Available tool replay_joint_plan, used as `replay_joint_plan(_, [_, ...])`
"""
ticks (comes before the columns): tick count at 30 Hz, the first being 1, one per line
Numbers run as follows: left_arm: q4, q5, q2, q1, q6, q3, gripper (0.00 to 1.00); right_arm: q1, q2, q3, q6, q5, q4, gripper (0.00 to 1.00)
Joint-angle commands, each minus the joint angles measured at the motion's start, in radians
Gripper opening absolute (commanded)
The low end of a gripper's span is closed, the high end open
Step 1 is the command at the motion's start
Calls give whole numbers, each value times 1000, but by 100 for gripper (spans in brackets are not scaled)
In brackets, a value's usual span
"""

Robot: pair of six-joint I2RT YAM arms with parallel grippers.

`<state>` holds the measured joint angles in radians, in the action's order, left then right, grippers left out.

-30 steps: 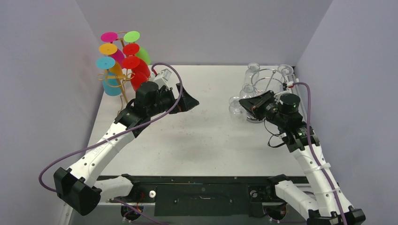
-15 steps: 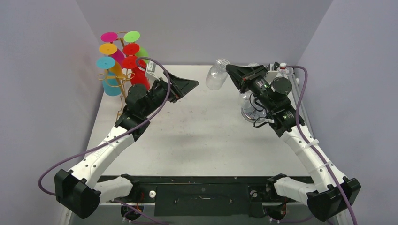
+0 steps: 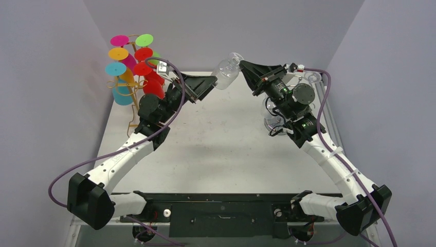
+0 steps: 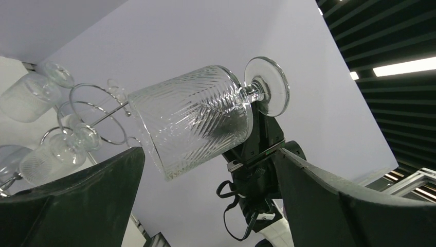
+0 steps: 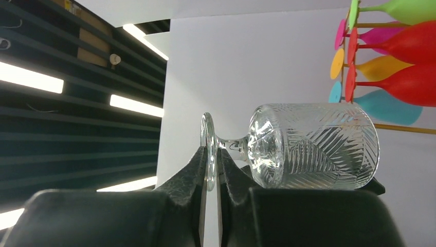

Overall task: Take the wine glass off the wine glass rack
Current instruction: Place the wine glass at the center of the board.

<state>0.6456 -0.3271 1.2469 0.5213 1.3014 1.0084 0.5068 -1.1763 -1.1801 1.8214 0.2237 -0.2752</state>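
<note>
A clear cut-pattern wine glass (image 3: 225,69) hangs in the air on its side over the far middle of the table. My right gripper (image 3: 241,65) is shut on its round foot; in the right wrist view the pads (image 5: 201,164) pinch the foot's rim, and the wine glass (image 5: 313,149) points its bowl to the left. My left gripper (image 3: 210,86) is open just left of the bowl. In the left wrist view the wine glass (image 4: 198,116) lies ahead of the left gripper (image 4: 208,154), with its wide jaws touching nothing. The wire wine glass rack (image 3: 295,85) stands at the far right.
Other clear glasses (image 4: 25,95) still hang on the wine glass rack (image 4: 97,110). A second rack of coloured plastic glasses (image 3: 134,67) stands at the far left corner, close behind my left arm. Grey walls enclose the table on three sides.
My right arm has carried the wine glass from the rack up and left to the far middle. My left arm has risen toward it with its jaws open.
</note>
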Motion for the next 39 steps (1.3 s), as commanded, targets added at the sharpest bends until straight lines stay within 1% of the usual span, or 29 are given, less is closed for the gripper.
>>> replay_joint_plan(1, [182, -31, 9, -3, 58, 15, 94, 10, 8, -43, 66, -21, -202, 0])
replay_joint_plan(3, [225, -37, 21, -2, 76, 15, 89, 11, 5, -37, 83, -16, -222, 0])
replay_joint_plan(5, [259, -49, 39, 1, 93, 21, 80, 11, 2, -34, 98, -9, -235, 0])
replay_joint_plan(9, [328, -66, 51, 9, 93, 36, 70, 13, -11, -21, 147, 13, -281, 0])
replay_joint_plan(11, [355, -66, 48, 13, 84, 37, 66, 13, -13, -14, 161, 20, -298, 0])
replay_joint_plan(16, [437, -70, 54, 21, 85, 45, 61, 13, -12, 10, 185, 36, -323, 0])
replay_joint_plan(21, [471, -75, 57, 28, 76, 62, 48, 12, 5, 33, 190, 39, -323, 0])
replay_joint_plan(25, [491, -80, 68, 39, 74, 74, 43, 12, -4, 40, 199, 57, -345, 0])
replay_joint_plan(27, [523, -79, 77, 43, 85, 77, 38, 12, -1, 50, 199, 61, -344, 0])
replay_joint_plan(29, [531, -76, 83, 47, 88, 82, 32, 11, 8, 61, 196, 62, -341, 0])
replay_joint_plan(30, [524, -75, 85, 49, 84, 86, 26, 10, 11, 70, 195, 62, -339, 0])
replay_joint_plan(31, [520, -73, 85, 53, 81, 89, 23, 9, 16, 78, 194, 64, -336, 0])
replay_joint_plan(32, [518, -72, 84, 55, 76, 91, 17, 9, 18, 81, 190, 65, -333, 0])
replay_joint_plan(33, [513, -70, 83, 60, 73, 91, 14, 7, 24, 85, 186, 66, -321, 0])
replay_joint_plan(34, [510, -68, 80, 63, 66, 94, 8, 5, 27, 86, 170, 67, -310, 0])
replay_joint_plan(35, [500, -67, 78, 67, 62, 95, 5, 2, 35, 84, 143, 68, -278, 0])
replay_joint_plan(36, [491, -68, 73, 70, 47, 98, 1, 0, 48, 80, 120, 68, -253, 0])
replay_joint_plan(38, [465, -67, 58, 76, 14, 93, 0, -3, 61, 48, 23, 74, -137, 0])
replay_joint_plan(39, [430, -59, 50, 80, 0, 88, 0, -4, 64, 16, -56, 77, -47, 8])
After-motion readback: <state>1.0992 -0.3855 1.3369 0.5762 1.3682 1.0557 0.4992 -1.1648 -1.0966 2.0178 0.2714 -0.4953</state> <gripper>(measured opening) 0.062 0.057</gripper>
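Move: The wine glass hangs mouth-down from my right fingers, its middle about 5 cm below that hand and 4 cm to its left, straight level fore-and-aft. From my open left hand, it is roughly 3 cm ahead, 5 cm right and 6 cm up. The wine glass rack stands some 20 cm right of my right hand, 5 cm farther out and 30 cm lower; the coloured rack is about 30 cm left of my left hand, 5 cm ahead and 20 cm lower. I bring my left hand up about 7 cm and draw it back about 5, tipping its fingers some 20 degrees upward while closing them from wide open until they pinch the wall of the bowl at the rim. My right hand keeps its grip by the foot, rising about 3 cm and rolling its left side up, then sinking slightly as it eases back. ##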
